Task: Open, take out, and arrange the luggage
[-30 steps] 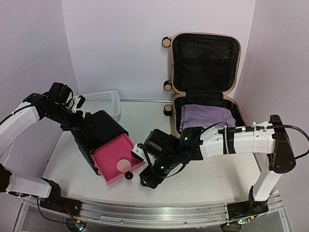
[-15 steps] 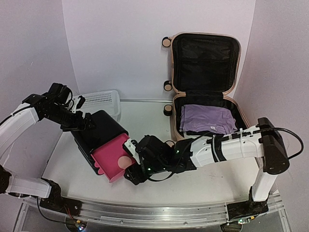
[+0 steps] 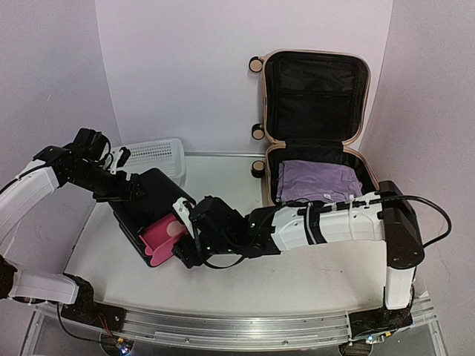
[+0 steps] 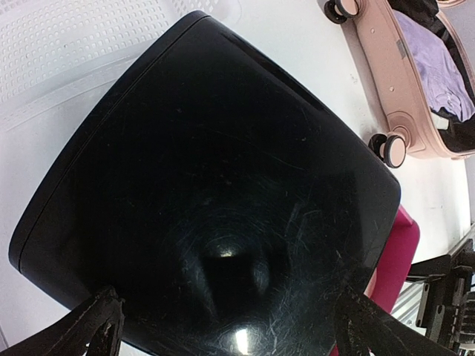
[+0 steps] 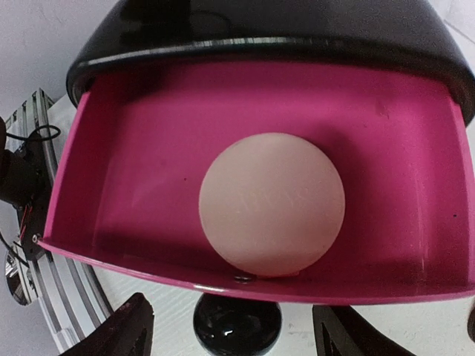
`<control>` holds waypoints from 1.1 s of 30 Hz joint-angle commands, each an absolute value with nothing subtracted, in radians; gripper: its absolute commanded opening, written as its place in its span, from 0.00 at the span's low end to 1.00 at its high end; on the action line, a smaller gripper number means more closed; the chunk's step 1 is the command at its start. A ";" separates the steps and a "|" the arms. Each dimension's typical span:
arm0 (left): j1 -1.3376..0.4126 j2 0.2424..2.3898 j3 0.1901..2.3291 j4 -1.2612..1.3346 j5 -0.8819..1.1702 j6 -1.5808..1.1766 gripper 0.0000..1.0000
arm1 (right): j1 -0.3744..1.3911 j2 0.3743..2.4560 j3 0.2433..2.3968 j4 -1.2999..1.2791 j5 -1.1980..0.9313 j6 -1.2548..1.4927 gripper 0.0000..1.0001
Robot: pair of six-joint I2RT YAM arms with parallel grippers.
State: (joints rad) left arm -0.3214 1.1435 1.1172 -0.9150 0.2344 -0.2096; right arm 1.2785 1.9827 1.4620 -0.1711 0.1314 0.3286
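The luggage (image 3: 315, 96) stands open at the back right, its lid upright and a folded purple cloth (image 3: 315, 182) in the lower half. Its beige-pink shell (image 4: 386, 74) also shows in the left wrist view. My right gripper (image 3: 185, 241) is open at the front of a pink drawer (image 3: 158, 239). Its fingers flank the drawer's black knob (image 5: 237, 326) without closing on it. A pale pink ball (image 5: 271, 204) lies in the drawer (image 5: 133, 148). My left gripper (image 3: 128, 185) is open wide, fingers spread over the top of the black box (image 4: 208, 170).
The black box (image 3: 152, 196) sits tilted at the left of the table. A white mesh basket (image 3: 156, 156) stands behind it against the back wall. The table's front rail (image 3: 223, 326) runs along the near edge.
My right arm has reached leftward and the pink drawer has slid most of the way into the black box. The ball still shows from above. The left arm has stayed put.
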 commanded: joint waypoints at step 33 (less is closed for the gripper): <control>-0.320 1.048 1.050 -0.891 0.273 -0.241 1.00 | 1.194 2.001 1.549 -0.044 0.128 0.371 0.98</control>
State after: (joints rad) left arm -0.3214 1.0664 1.0393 -0.8474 0.2485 -0.2218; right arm 1.2442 2.1830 1.6699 -0.0807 0.1646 0.3676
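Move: The black knob of the open pink drawer sits practically at the right hand's point, between its parted fingers, about 1 cm farther out and 1 cm left. From that hand, the beige disc in the drawer lies some 5 cm ahead and 3 cm left; the black cabinet's middle is about 10 cm ahead, 8 cm left and 5 cm lower. From the left hand the knob is roughly 11 cm back, 13 cm right and 8 cm below. The right hand pushes the pink drawer left and forward about 7 cm into the cabinet, fingers opening wider. ##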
